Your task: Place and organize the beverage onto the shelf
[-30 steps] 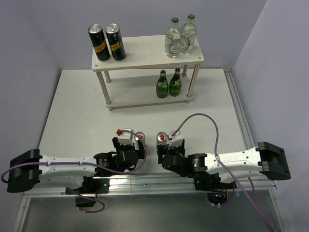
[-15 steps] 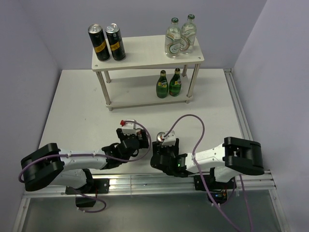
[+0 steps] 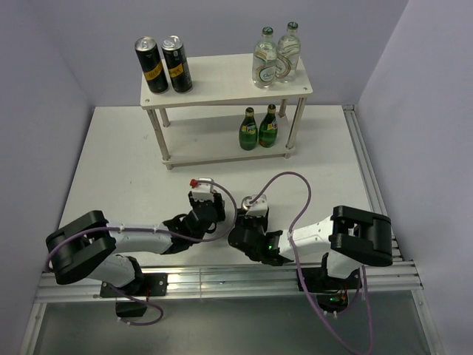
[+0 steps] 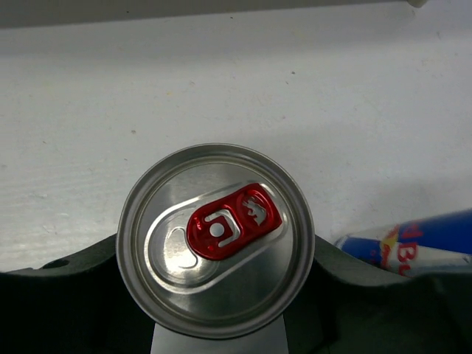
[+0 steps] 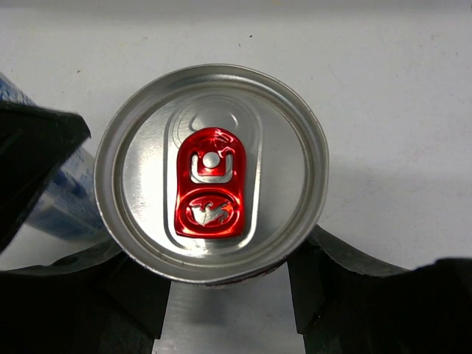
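Two short silver cans with red tabs are held side by side just above the white table by the arms. My left gripper (image 4: 214,259) is shut on one can (image 4: 215,237), a black finger (image 4: 88,269) pressed to each side. My right gripper (image 5: 214,254) is shut on the other can (image 5: 212,169) in the same way. From above, the left gripper (image 3: 214,214) and right gripper (image 3: 247,222) cover both cans. The pale shelf (image 3: 222,85) stands at the back. Two clear bottles (image 3: 275,56) are on its top right and two green bottles (image 3: 259,128) on its lower board.
Two tall black cans (image 3: 164,65) stand on the shelf's top left. The neighbouring can's blue side (image 4: 413,240) shows close on the right of the left wrist view. Purple cables loop over the table by both wrists. A metal rail (image 3: 369,185) edges the table's right side.
Both grippers moved away from the bases and in over the two cans, then closed around them. The cans showed beside the fingers earlier and are now partly covered from above.
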### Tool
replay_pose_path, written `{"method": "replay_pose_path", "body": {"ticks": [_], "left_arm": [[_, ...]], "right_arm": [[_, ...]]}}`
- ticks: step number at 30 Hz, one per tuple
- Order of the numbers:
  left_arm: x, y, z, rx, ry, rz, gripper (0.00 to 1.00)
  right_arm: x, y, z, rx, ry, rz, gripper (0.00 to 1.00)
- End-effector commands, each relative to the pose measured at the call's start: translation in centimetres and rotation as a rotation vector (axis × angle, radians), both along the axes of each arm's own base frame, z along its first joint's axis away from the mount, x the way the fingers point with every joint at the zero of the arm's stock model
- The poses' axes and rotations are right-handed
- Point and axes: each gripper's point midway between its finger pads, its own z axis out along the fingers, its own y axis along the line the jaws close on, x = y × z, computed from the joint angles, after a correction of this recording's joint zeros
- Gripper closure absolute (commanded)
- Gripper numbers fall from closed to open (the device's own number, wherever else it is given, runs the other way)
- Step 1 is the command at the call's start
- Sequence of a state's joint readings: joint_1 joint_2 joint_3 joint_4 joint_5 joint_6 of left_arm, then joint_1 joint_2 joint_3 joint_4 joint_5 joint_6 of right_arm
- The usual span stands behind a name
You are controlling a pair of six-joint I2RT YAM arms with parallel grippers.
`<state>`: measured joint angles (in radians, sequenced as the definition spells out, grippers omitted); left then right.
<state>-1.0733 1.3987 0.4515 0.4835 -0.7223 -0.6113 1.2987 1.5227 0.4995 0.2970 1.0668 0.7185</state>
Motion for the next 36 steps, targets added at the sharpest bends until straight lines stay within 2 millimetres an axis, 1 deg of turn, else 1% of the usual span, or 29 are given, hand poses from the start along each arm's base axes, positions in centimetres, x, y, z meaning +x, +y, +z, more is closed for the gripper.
{"method": "replay_pose_path", "body": {"ticks": [1,2,3,4,5,6,7,8,9,10,11,12,14,15,16,17,18,19,20,23,24,26,31,34,35,36], "left_arm": [[2.7,0.2,3.4,-0.006,-0.061,0.025,1.0],[3.2,0.4,3.8,-0.002,-0.057,0.02,1.0],[4.2,0.2,5.2,-0.017,-0.071,0.029,1.0],[5.8,1.7,5.9,-0.001,-0.083,0.072,1.0],[6.8,1.7,7.3,-0.017,-0.103,0.081,1.0],[8.1,2.7,7.9,-0.022,-0.115,0.108,1.0],[8.9,3.1,8.6,-0.015,-0.132,0.11,1.0],[9.8,3.3,9.8,-0.03,-0.153,0.121,1.0],[11.0,4.1,10.0,-0.026,-0.157,0.142,1.0],[11.7,4.4,10.4,-0.017,-0.166,0.15,1.0],[12.6,4.6,11.3,-0.027,-0.183,0.163,1.0],[13.7,5.4,11.3,-0.025,-0.187,0.184,1.0],[15.0,6.1,12.2,-0.03,-0.213,0.217,1.0],[16.1,6.8,12.0,-0.021,-0.217,0.234,1.0],[16.7,7.1,12.1,-0.014,-0.222,0.249,1.0],[17.5,7.3,12.8,-0.013,-0.24,0.262,1.0],[18.4,8.0,12.3,0.004,-0.234,0.283,1.0],[19.0,8.1,12.4,0.008,-0.242,0.286,1.0],[19.9,8.7,12.1,0.009,-0.24,0.3,1.0],[21.4,9.6,12.2,0.003,-0.25,0.314,1.0],[21.9,10.2,11.8,0.023,-0.25,0.325,1.0],[22.4,10.6,12.1,0.026,-0.267,0.338,1.0],[23.6,12.1,11.7,0.072,-0.27,0.365,1.0],[24.1,12.2,11.7,0.099,-0.276,0.364,1.0],[24.3,12.2,11.1,0.109,-0.268,0.365,1.0],[24.3,12.3,11.0,0.116,-0.268,0.375,1.0]], "right_arm": [[1.1,1.2,3.4,0.101,-0.065,-0.041,1.0],[1.1,1.3,4.0,0.11,-0.072,-0.042,1.0],[1.2,1.4,4.4,0.109,-0.077,-0.038,1.0],[1.3,1.5,4.9,0.117,-0.083,-0.037,1.0],[1.4,1.8,5.4,0.113,-0.087,-0.029,1.0],[1.5,1.9,5.9,0.121,-0.092,-0.029,1.0],[1.7,2.0,6.2,0.12,-0.095,-0.03,1.0],[1.8,2.1,6.6,0.121,-0.097,-0.028,1.0],[2.0,2.0,6.7,0.12,-0.097,-0.032,1.0],[2.1,2.0,6.9,0.126,-0.099,-0.032,1.0],[2.2,2.0,7.0,0.127,-0.098,-0.032,1.0],[2.4,1.7,7.1,0.13,-0.097,-0.037,1.0],[2.6,1.5,7.0,0.128,-0.094,-0.038,1.0],[2.7,1.5,7.1,0.13,-0.093,-0.038,1.0],[2.7,1.3,7.0,0.126,-0.091,-0.041,1.0],[2.8,1.2,6.9,0.127,-0.09,-0.045,1.0],[2.8,1.0,6.8,0.124,-0.088,-0.047,1.0],[2.8,0.9,6.8,0.126,-0.087,-0.048,1.0],[2.8,0.8,6.7,0.126,-0.084,-0.051,1.0],[3.1,0.7,6.8,0.122,-0.084,-0.06,1.0],[3.1,0.7,6.8,0.122,-0.084,-0.058,1.0],[3.3,0.7,6.9,0.12,-0.086,-0.061,1.0],[3.7,0.8,6.9,0.112,-0.083,-0.065,1.0],[3.9,1.0,6.9,0.109,-0.083,-0.069,1.0],[3.9,1.1,7.0,0.114,-0.085,-0.067,1.0],[4.1,1.1,7.0,0.111,-0.084,-0.068,1.0]]}}
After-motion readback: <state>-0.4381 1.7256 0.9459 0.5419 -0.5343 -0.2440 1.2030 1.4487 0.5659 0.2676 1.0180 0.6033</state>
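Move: Some 24 cm ahead and 12 cm left of the left hand, which already grips one silver can, is the left end of the lower shelf, its board slightly below hand height. The shelf's front left post stands about 19 cm ahead and 16 cm left; the nearer green bottle 25 cm ahead and 11 cm right. From the right hand, already gripping the other can, the lower shelf's open middle lies about 25 cm ahead and 9 cm left. Carrying its can off the table, the left hand swings forward about 23 cm and left 12 cm, rising some 8 cm on the way and settling slightly, in past the front left post to over the lower shelf's left end, turning about 20 degrees counter-clockwise. The right hand keeps its grip, lifts its can some 3.5 cm, easing a little forward, then hangs back. ##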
